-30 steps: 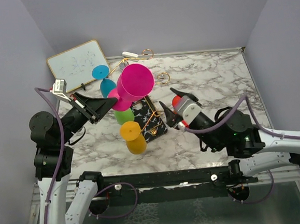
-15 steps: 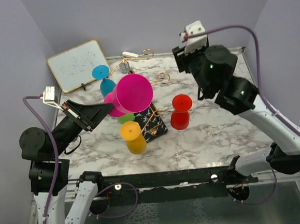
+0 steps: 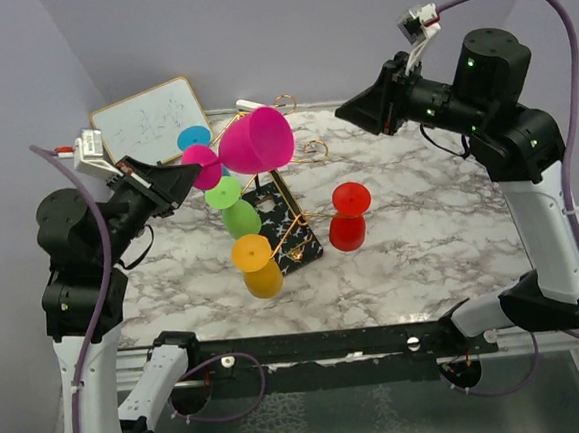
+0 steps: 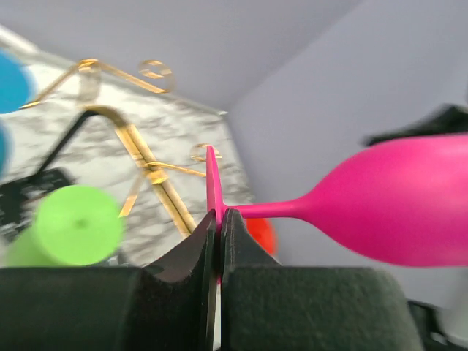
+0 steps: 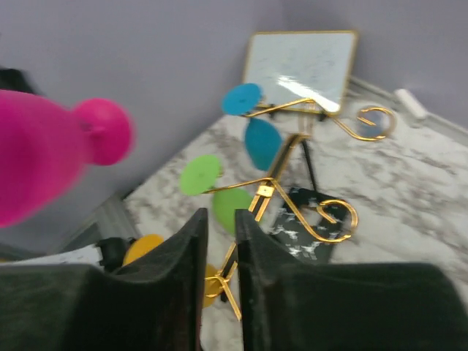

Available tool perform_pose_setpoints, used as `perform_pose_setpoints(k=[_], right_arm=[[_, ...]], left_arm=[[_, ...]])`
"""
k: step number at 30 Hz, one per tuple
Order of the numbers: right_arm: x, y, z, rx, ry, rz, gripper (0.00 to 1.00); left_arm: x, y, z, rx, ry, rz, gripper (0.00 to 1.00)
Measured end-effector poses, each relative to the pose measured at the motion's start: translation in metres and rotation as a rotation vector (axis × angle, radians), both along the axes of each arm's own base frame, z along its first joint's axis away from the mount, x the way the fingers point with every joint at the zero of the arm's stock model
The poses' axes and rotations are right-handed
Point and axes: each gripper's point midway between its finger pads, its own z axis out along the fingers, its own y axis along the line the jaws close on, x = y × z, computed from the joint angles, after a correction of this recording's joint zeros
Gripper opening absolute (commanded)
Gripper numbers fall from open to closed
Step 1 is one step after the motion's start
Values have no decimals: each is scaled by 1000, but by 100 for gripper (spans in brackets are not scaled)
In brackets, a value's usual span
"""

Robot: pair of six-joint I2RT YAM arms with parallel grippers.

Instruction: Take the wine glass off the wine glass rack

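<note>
The wine glass rack (image 3: 293,238) is a gold wire stand on a black speckled base at mid-table. Green (image 3: 230,205), yellow (image 3: 258,265) and blue (image 3: 194,139) glasses hang on it. My left gripper (image 3: 182,175) is shut on the foot of a magenta wine glass (image 3: 258,141) and holds it sideways in the air, above the rack and apart from it. The left wrist view shows the fingertips (image 4: 219,216) pinching the thin foot, with the bowl (image 4: 395,205) to the right. My right gripper (image 3: 345,112) is high at the back right, empty, its jaws almost together (image 5: 221,216).
A red glass (image 3: 348,216) hangs upside down from the rack's right arm. A framed whiteboard (image 3: 150,124) leans at the back left. The rack's scroll arms (image 5: 322,216) reach out toward the right gripper. Purple walls close in the sides.
My left gripper has lifted the magenta glass up and left, off the rack. My right arm has moved away from the red glass and swung high to the back right.
</note>
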Motion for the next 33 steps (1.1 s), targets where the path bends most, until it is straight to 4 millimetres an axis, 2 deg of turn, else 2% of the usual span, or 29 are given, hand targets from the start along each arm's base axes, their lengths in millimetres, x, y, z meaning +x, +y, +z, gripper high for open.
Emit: perform_pose_setpoints(k=[3,7,9,11,15,20,23,33], right_arm=[[-40,9,13,71,22,154,42],[-71,1,18,104,26,212,45],[-82,-2,16,106,30,230,46],[-88,1,9,100,49,265,49],[-88,11,-12,80,109,336,51],[-63,34,-47,46,211,384,51],[-52,44,-59,40,245,409,50],[-52,66,-50,62,210,491,49]], left_arm=[[27,15,-52,181,122,88,0],[44,33,-111,374,265,139,0],[43,37,-128,426,298,139,0],[39,38,-136,450,310,131,0],[34,36,-135,461,278,112,0],[30,30,-121,441,211,85,0],[27,27,-116,432,187,72,0],[24,22,-101,392,137,57,0]])
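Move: The left hand already grips the pink wine glass by its foot; the bowl sits about 9 cm to its right, 2 cm ahead and 3 cm higher. From the left hand the green glass is roughly 5 cm ahead, 1 cm right and 18 cm below. From the empty right hand the pink bowl lies some 14 cm left, 6 cm back and 3 cm higher; the red glass is about 6 cm back, 1 cm right and 20 cm below. Left lowers the held wine glass about 10 cm; right opens, going left, back and down towards its bowl. ##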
